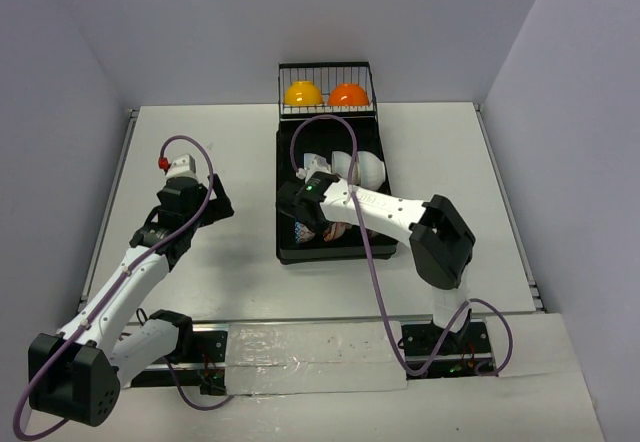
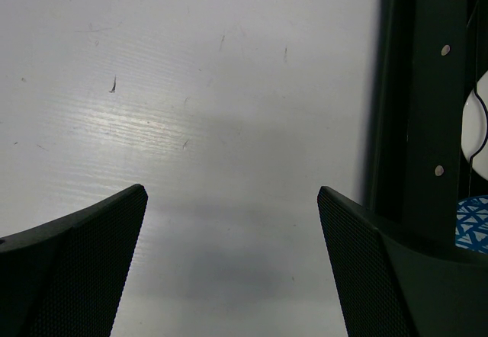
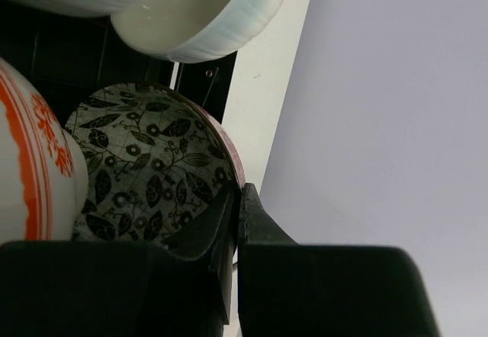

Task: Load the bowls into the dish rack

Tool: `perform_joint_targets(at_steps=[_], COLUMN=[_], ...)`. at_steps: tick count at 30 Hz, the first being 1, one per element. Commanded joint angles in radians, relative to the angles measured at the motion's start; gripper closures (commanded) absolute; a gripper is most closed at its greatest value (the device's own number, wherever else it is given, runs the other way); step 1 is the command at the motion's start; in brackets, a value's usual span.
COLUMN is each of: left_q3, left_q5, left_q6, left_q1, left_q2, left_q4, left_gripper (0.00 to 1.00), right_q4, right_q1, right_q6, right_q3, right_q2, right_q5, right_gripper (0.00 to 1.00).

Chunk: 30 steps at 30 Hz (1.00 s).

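Observation:
The black dish rack (image 1: 287,254) lies mid-table, its wire basket (image 1: 326,70) at the far end holding a yellow bowl (image 1: 302,93) and an orange bowl (image 1: 348,94). White bowls (image 1: 366,168) stand on edge in the tray. My right gripper (image 1: 303,218) is over the tray's near right part, shut on the rim of a patterned bowl (image 3: 145,169) with a leaf pattern inside and a red rim; its fingertips (image 3: 239,200) pinch that rim. Another red-white bowl (image 3: 30,162) sits beside it. My left gripper (image 2: 231,200) is open and empty over bare table left of the rack (image 2: 419,85).
In the left wrist view a blue patterned bowl (image 2: 474,224) and a white bowl (image 2: 479,120) show inside the rack at the right edge. A white bowl (image 3: 206,17) leans just above the held bowl. Walls close the table on three sides.

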State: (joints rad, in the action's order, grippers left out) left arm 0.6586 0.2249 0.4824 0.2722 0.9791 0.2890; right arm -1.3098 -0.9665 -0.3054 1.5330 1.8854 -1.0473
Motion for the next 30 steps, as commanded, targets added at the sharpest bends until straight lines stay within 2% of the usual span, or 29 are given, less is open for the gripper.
perform_joint_targets(at_steps=[1,13,14,19,26,30], left_q3=[0.032,0.032,0.032,0.032,0.032,0.033], left_q5=[-0.013,-0.010,-0.012,-0.012,-0.018,-0.032], left_q6=[-0.015,-0.018,-0.016,-0.018,-0.015,-0.013], left_q1=[-0.005,-0.005,-0.005,-0.005,-0.005,-0.005], left_q2=[-0.020,-0.025,-0.023,-0.023,-0.023,-0.025], left_q4=[-0.033,-0.030,-0.031,-0.031,-0.031,-0.030], left_gripper=[0.01,0.01,0.01,0.01,0.01,0.01], right_q4=[-0.126,-0.082,-0.074,-0.062,-0.066,-0.082], right_q1=[-0.006,-0.020,-0.021,-0.035,-0.041,-0.041], right_q6=[-0.095,-0.054,-0.048,-0.024,-0.014,0.003], right_q3=[0.070,0.088,0.091,0.121,0.162,0.200], right_q2=[0.033,0.046,0.046,0.047,0.018,-0.037], right_q5=[-0.074,-0.002,0.007,0.072,0.121,0.142], right_gripper=[1.00,1.00,0.91,0.66,0.49,0.44])
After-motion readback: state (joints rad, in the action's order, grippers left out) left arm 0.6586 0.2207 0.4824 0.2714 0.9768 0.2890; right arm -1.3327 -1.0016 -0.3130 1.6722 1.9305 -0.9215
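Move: The dark-patterned bowl stands on edge in the rack's near right corner, its upper rim still pinched by the right fingers; its middle lies about 5 cm below that hand, 2 cm left and 1 cm ahead. From the same hand, the orange-patterned bowl is some 10 cm left and level, and the nearest white bowl 12 cm ahead and 2 cm left, both about 5 cm lower. From the idle left hand, the dark bowl lies roughly 35 cm right, 2 cm back and 3 cm lower. The dark-patterned bowl's rim is first kept pinched and nudged about 1 cm left towards the orange-patterned bowl, with a slight sink. Then the right fingers open to about half, letting go of the rim, while the hand carries on left to nearly 4 cm in all and its left side rolls up a little; the parted tips stay close about the rim. ##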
